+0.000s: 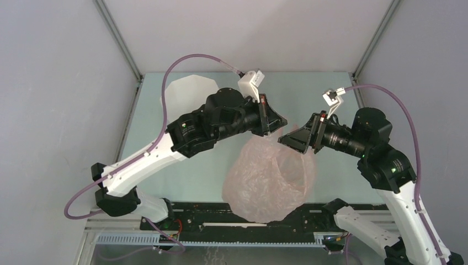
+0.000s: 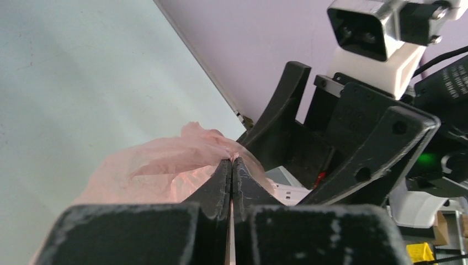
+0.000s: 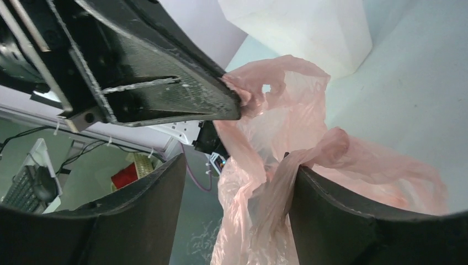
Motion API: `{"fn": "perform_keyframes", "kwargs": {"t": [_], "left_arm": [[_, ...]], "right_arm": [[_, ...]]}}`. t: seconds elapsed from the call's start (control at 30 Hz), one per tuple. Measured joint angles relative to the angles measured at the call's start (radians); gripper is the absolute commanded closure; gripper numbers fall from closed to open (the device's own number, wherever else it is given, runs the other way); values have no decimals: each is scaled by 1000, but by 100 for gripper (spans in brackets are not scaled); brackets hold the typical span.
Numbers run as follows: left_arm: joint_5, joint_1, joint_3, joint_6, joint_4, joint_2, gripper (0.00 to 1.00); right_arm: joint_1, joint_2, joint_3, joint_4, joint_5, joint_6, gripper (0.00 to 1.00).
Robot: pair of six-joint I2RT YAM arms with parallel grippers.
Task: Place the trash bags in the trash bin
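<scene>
The pale-pink trash bag [image 1: 270, 176] hangs above the table's near middle, its top edge held up. My left gripper [image 1: 277, 122] is shut on that edge, and in the left wrist view the closed fingertips [image 2: 232, 161] pinch the pink film [image 2: 160, 165]. My right gripper [image 1: 288, 139] faces it, close by and open. In the right wrist view [image 3: 238, 165] the jaws stand wide apart, with a fold of the bag [image 3: 309, 160] draped over one fingertip. The white faceted trash bin [image 1: 185, 91] stands at the back left, partly hidden by my left arm, and shows in the right wrist view [image 3: 309, 27].
The glass-topped table [image 1: 331, 88] has grey walls on three sides. A metal rail [image 1: 243, 218] with the arm bases runs along the near edge. The bag's bottom hangs over this rail.
</scene>
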Motion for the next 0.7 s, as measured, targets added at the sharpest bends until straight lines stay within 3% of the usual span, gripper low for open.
{"fn": "perform_keyframes", "kwargs": {"t": [0.3, 0.33, 0.4, 0.43, 0.5, 0.57, 0.6, 0.7], "left_arm": [[35, 0, 40, -32, 3, 18, 100], [39, 0, 47, -34, 3, 25, 100], [42, 0, 60, -40, 3, 36, 100], [44, 0, 70, -40, 0, 43, 96], [45, 0, 100, -32, -13, 60, 72], [29, 4, 150, -7, -54, 77, 40], [18, 7, 169, 8, -71, 81, 30], [-22, 26, 196, 35, -125, 61, 19]], "right_arm": [[129, 5, -11, 45, 216, -66, 28], [145, 6, -15, 61, 241, -77, 34], [182, 13, -24, 93, 284, -101, 61], [200, 19, -26, 106, 307, -112, 82], [229, 34, -29, 130, 349, -129, 100], [241, 44, -34, 146, 386, -130, 100], [243, 45, -40, 150, 403, -131, 100], [245, 45, -70, 144, 473, -132, 100]]}}
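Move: The left fingers still pinch the trash bag's rim. The right hand is open around a loose fold of that rim, and the bit it will shut on lies roughly 3 cm ahead and 2 cm to its left, level with it. From the left hand, the bag body hangs about 13 cm below, 6 cm back and 4 cm to the left. The trash bin stands some 25 cm to the left hand's left and 9 cm farther out, its middle about 28 cm lower. The right fingers close on the bag rim beside the left fingertips as that hand pushes forward about 5 cm, sinking slightly late on and turning some 15 degrees, partly clockwise. Once they are closing, the left fingers open and let go of the rim; the left hand, first easing slightly right and up, ends about 3 cm higher and a little forward, swinging back left. ##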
